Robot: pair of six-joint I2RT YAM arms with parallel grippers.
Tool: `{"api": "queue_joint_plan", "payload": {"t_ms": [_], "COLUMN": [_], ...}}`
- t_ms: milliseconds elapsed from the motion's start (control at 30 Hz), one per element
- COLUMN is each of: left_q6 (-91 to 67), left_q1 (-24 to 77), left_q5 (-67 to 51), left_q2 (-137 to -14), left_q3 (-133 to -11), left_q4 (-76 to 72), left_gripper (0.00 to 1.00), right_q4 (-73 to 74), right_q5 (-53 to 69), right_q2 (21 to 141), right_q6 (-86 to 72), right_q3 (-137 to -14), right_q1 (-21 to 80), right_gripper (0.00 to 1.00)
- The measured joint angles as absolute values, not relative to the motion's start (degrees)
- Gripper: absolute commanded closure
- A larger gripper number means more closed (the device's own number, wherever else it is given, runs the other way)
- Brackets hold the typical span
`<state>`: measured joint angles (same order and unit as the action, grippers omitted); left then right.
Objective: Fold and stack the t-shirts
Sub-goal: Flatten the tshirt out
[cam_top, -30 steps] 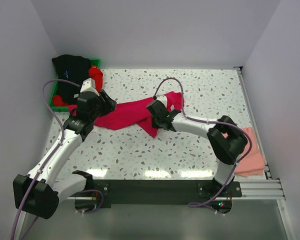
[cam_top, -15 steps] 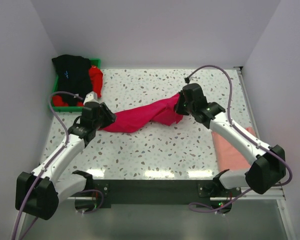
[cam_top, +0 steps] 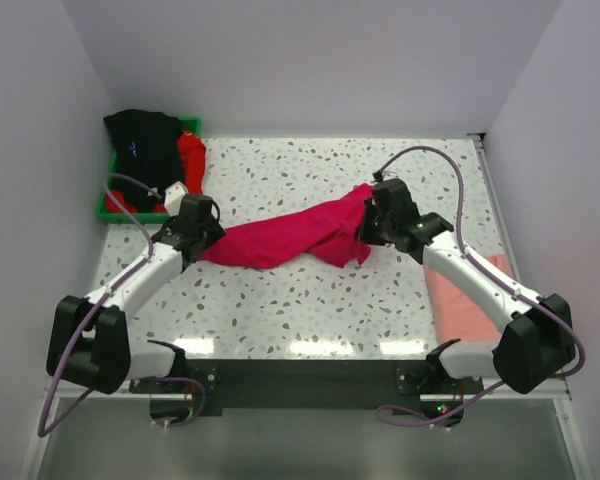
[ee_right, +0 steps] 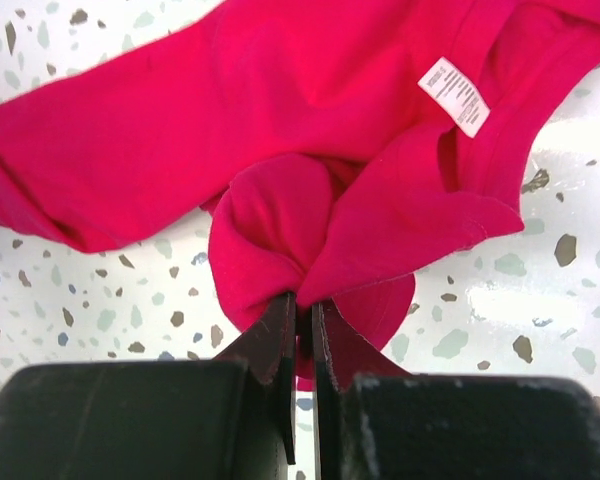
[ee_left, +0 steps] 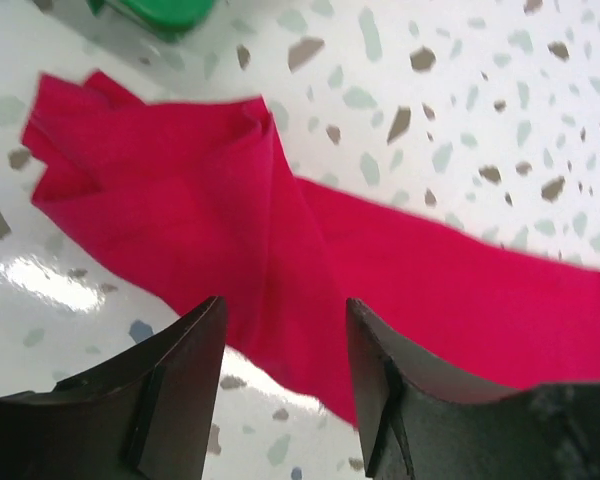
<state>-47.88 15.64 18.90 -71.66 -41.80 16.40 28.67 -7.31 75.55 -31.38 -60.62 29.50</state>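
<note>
A crimson-pink t-shirt [cam_top: 285, 235] lies stretched in a crumpled band across the middle of the table. Its white neck label [ee_right: 453, 95] shows in the right wrist view. My right gripper [ee_right: 305, 305] is shut on a bunched fold at the shirt's right end [cam_top: 365, 228]. At the shirt's left end hovers my left gripper [ee_left: 283, 320], open, its jaws over the cloth edge [ee_left: 280, 300] with nothing pinched. A salmon-pink t-shirt [cam_top: 460, 300] lies folded at the right edge, partly under the right arm. A black t-shirt [cam_top: 143, 150] and a bright red one [cam_top: 191, 158] are heaped on the tray.
The green plastic tray [cam_top: 112, 205] stands at the back left corner, its rim also in the left wrist view [ee_left: 165, 12]. White walls close in the table on three sides. A metal rail [cam_top: 505, 225] runs along the right edge.
The right gripper carried the shirt's end from the table's middle out to the right, stretching the shirt. The left gripper dropped toward the near left, to the shirt's left end.
</note>
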Motion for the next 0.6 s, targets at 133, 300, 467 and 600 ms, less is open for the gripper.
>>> {"api": "queue_joint_plan", "payload": {"t_ms": [133, 300, 467, 600], "left_q6": [-48.1, -48.3, -49.1, -50.3], "left_q1": [14.6, 13.7, 13.6, 13.6], "left_q5": [25.4, 29.3, 30.5, 30.7], "left_q2": [-78.5, -86.1, -92.7, -96.2], "left_q3": [-48.2, -54.3, -58.1, -59.1], "left_q4": [17.8, 19.4, 21.3, 23.2], "left_gripper": [0.41, 0.4, 0.41, 0.46], "right_q4": [27.9, 26.9, 24.9, 24.7], "right_q5": [-5.2, -3.1, -1.7, -1.3], "right_q2": [75.5, 75.7, 75.7, 75.7], "right_q6": [-31.4, -31.5, -31.6, -31.8], "right_q3": [-58.5, -57.6, -56.8, -56.2], "right_q1": [29.5, 29.5, 29.5, 29.5], "right_gripper": [1.0, 1.0, 1.0, 1.0]}}
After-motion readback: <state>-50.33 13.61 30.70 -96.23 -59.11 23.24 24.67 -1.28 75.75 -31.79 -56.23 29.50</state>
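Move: The crimson shirt's bunched left end, on the table, is what the open left hand goes for: about 8 cm ahead, 4 cm to its left and 7 cm below. Beyond it the green crate's middle sits some 19 cm ahead and 11 cm left of that hand, with the bright red garment in it 19 cm ahead and 3 cm left. The right hand already holds the shirt's other end; the left end lies about 37 cm to its left, 8 cm ahead and 14 cm below. The left hand first reaches nearly level, about 6 cm forward and 3 cm left over the shirt's bunched left end, then sinks some 4 cm towards it, tipping its half-open fingers further down while rolling and turning counter-clockwise about 10 degrees. The right hand keeps its pinch on the lifted shirt end, easing down 2 cm with a slight drift back and left. ##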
